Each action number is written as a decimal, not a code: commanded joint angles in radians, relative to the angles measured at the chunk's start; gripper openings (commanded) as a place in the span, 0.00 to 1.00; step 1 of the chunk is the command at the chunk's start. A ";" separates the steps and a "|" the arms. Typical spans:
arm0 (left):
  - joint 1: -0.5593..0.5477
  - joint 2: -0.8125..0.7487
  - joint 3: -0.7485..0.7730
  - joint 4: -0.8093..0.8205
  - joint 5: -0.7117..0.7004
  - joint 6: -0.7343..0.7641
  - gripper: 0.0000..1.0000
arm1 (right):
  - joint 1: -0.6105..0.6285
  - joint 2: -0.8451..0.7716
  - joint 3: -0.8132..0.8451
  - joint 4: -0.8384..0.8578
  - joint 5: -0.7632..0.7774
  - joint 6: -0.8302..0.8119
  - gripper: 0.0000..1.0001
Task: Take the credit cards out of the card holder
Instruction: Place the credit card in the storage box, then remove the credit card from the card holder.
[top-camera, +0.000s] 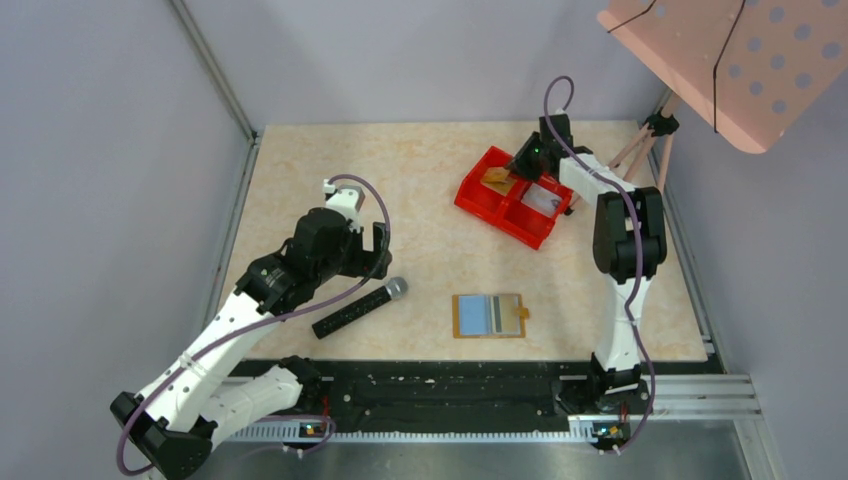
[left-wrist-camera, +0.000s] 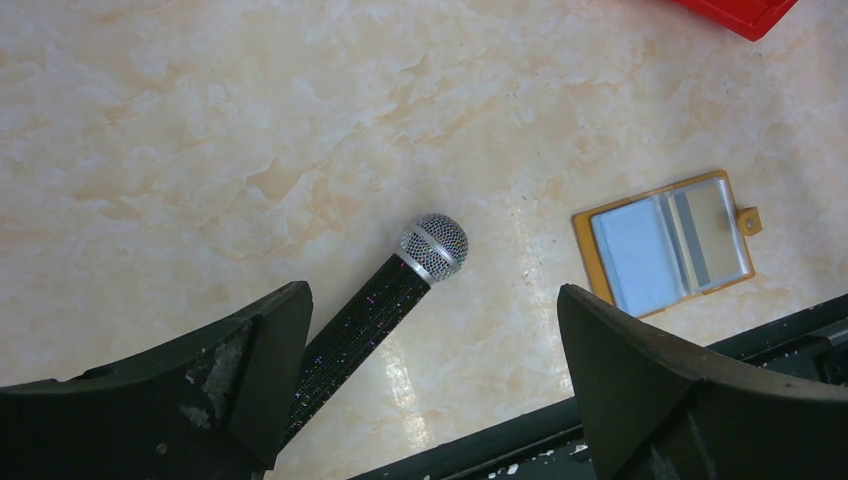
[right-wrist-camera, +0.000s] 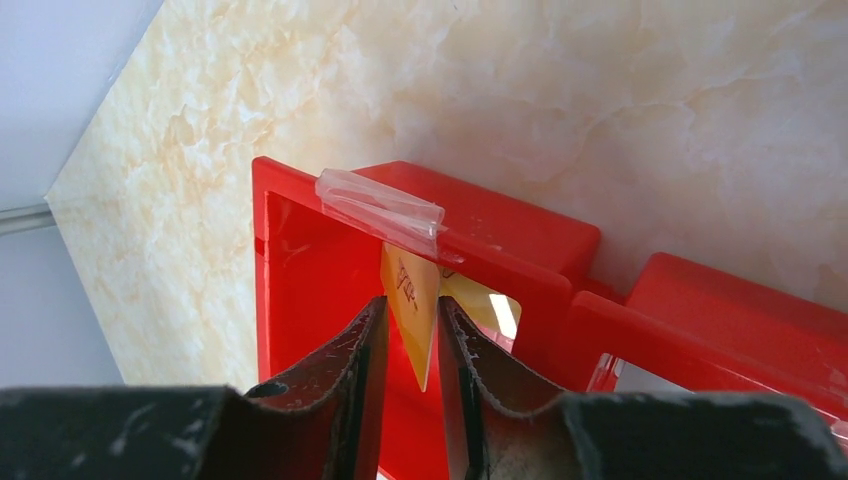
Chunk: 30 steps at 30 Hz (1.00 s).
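Note:
The card holder (top-camera: 488, 316) (left-wrist-camera: 665, 243) lies open and flat on the table near the front edge, tan rimmed with pale blue and grey panels inside. I cannot tell whether those panels are credit cards. My right gripper (top-camera: 520, 165) (right-wrist-camera: 413, 305) hangs over the left compartment of the red tray (top-camera: 478, 205) (right-wrist-camera: 500, 215). A yellow card (right-wrist-camera: 415, 290) (top-camera: 497, 178) stands tilted between its narrowly parted jaws, with gaps showing at both sides. A pale grey card (top-camera: 543, 200) lies in the right compartment. My left gripper (top-camera: 377, 243) (left-wrist-camera: 435, 370) is wide open and holds nothing.
A black glittery microphone (top-camera: 360, 307) (left-wrist-camera: 390, 300) lies diagonally under my left gripper, left of the holder. A clear plastic clip (right-wrist-camera: 385, 210) sits on the tray's rim. A pink perforated board (top-camera: 730, 60) on a stand overhangs the back right corner.

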 joint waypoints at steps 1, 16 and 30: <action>0.001 -0.022 -0.008 0.043 0.008 0.007 0.98 | -0.011 -0.056 0.047 -0.022 0.037 -0.026 0.26; 0.001 -0.023 -0.013 0.045 -0.001 0.008 0.98 | -0.011 -0.098 0.093 -0.069 0.048 -0.049 0.30; 0.001 0.011 -0.004 0.053 0.092 0.006 0.97 | 0.047 -0.341 -0.114 -0.049 -0.072 -0.186 0.29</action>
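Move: The gold credit card stands tilted in the storage box's left compartment, just under the right fingertips, its middle about 2 cm left of the hand, 1 cm back and 2 cm below. The white card in the neighbouring compartment lies some 7 cm right of the hand and 6 cm back; the nearest tripod foot is roughly 12 cm right and 9 cm back. From the left hand, the gold card is about 30 cm ahead, 24 cm right and 16 cm lower. The gold card, leaning between the slightly parted tips of the right gripper, is left in the compartment. The right hand first eases about 1 cm to the right, then climbs clear of the box with gathering speed, some 7 cm up, drawing back 3 cm at the end as the fingers tip slightly upward; their small gap hardly changes. ##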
